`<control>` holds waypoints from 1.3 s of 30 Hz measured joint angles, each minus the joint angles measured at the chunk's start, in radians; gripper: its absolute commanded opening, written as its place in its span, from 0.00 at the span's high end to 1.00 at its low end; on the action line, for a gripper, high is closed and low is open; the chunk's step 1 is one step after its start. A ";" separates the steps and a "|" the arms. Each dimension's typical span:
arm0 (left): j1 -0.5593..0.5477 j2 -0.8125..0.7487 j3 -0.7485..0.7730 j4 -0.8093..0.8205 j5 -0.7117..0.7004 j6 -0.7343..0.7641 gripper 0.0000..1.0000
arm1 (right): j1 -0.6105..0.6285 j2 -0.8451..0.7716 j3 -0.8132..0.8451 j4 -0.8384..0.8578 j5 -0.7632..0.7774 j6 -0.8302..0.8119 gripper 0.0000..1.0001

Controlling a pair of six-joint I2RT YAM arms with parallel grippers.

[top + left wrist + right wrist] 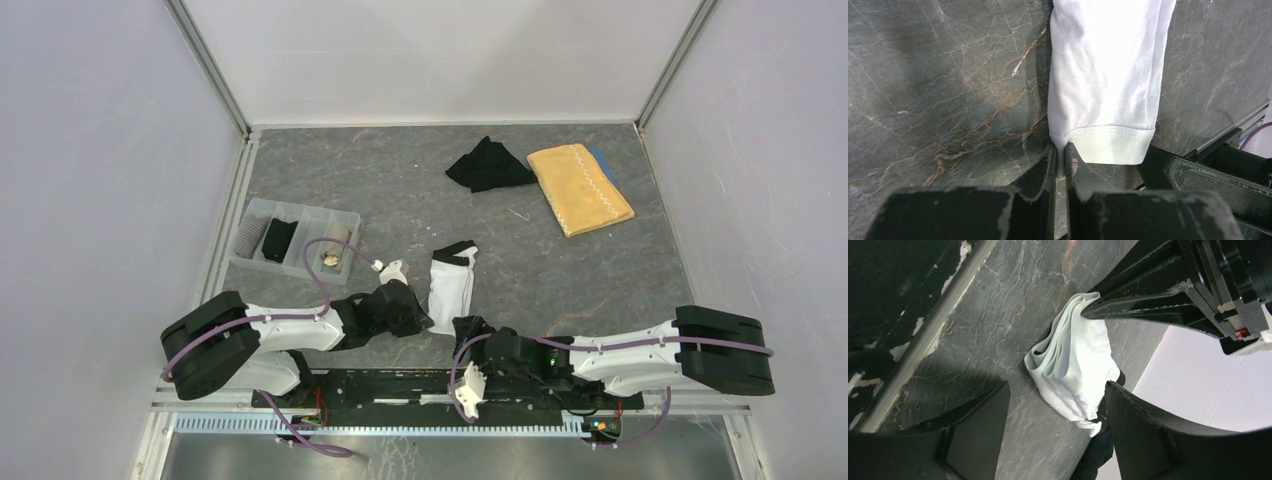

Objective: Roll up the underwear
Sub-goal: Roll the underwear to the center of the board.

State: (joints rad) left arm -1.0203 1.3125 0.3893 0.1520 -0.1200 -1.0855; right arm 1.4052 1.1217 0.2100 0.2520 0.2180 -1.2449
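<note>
White underwear (450,288) lies folded into a narrow strip on the table, with a black band (460,250) at its far end. My left gripper (424,318) is at its near left corner. In the left wrist view the left gripper (1062,152) is shut on the hem corner of the white underwear (1105,90). My right gripper (470,328) hovers by the near right end. It stands open (1057,390), with the white underwear (1075,360) lying between and beyond its fingers (980,425), untouched. More black underwear (488,165) lies crumpled at the back.
A mustard-yellow towel (580,188) lies at the back right. A clear divided tray (240,262) at the left holds rolled grey-striped (250,235), black (278,238) and beige (335,250) pieces. The metal rail (400,385) runs along the near edge.
</note>
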 measured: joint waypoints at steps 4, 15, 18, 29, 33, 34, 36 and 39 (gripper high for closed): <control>0.000 -0.001 0.000 -0.001 0.000 0.000 0.97 | 0.000 0.053 0.029 0.014 -0.004 -0.001 0.29; 0.000 -0.016 -0.011 -0.004 0.001 0.000 0.97 | 0.000 0.158 0.082 0.004 0.006 0.036 0.52; 0.000 -0.021 -0.014 -0.007 0.001 0.000 0.97 | 0.000 0.175 0.082 0.018 0.030 0.037 0.58; 0.000 -0.025 -0.017 -0.007 0.000 0.000 0.97 | -0.008 0.237 0.080 0.065 0.098 0.056 0.97; 0.001 -0.043 -0.019 -0.024 0.000 0.000 0.84 | -0.009 0.235 0.080 0.075 0.100 0.064 1.00; 0.003 -0.048 -0.019 -0.031 0.000 0.000 0.76 | -0.009 0.230 0.080 0.076 0.097 0.069 1.00; 0.005 -0.077 -0.018 -0.063 -0.003 0.000 0.62 | -0.009 0.212 0.080 0.075 0.087 0.086 1.00; 0.008 -0.149 -0.010 -0.168 -0.032 0.001 0.45 | -0.012 0.178 0.080 0.047 0.071 0.134 1.00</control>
State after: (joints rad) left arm -1.0119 1.1637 0.3790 -0.0162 -0.1520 -1.0847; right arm 1.3933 1.2999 0.2905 0.2993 0.2886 -1.1110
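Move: Both grippers are at the underwear's near hem. The left one still pinches its left corner, with the underwear's middle about 7 cm ahead and 4 cm to the right, barely lower. The open right gripper has that middle some 8 cm ahead, 2 cm left and 3 cm below. From the left gripper, the divided box lies about 17 cm ahead and 28 cm left; the black cloth lies 34 cm ahead and 13 cm right. Bring the right gripper left about 1.5 cm to the hem's right corner, then ease it down and forward some 2 cm each and close the fingers to pinch the corner, rising about 1 cm once shut. Keep the left pinch until then, next open it and draw that gripper about 2 cm left and slightly up, off its corner. ##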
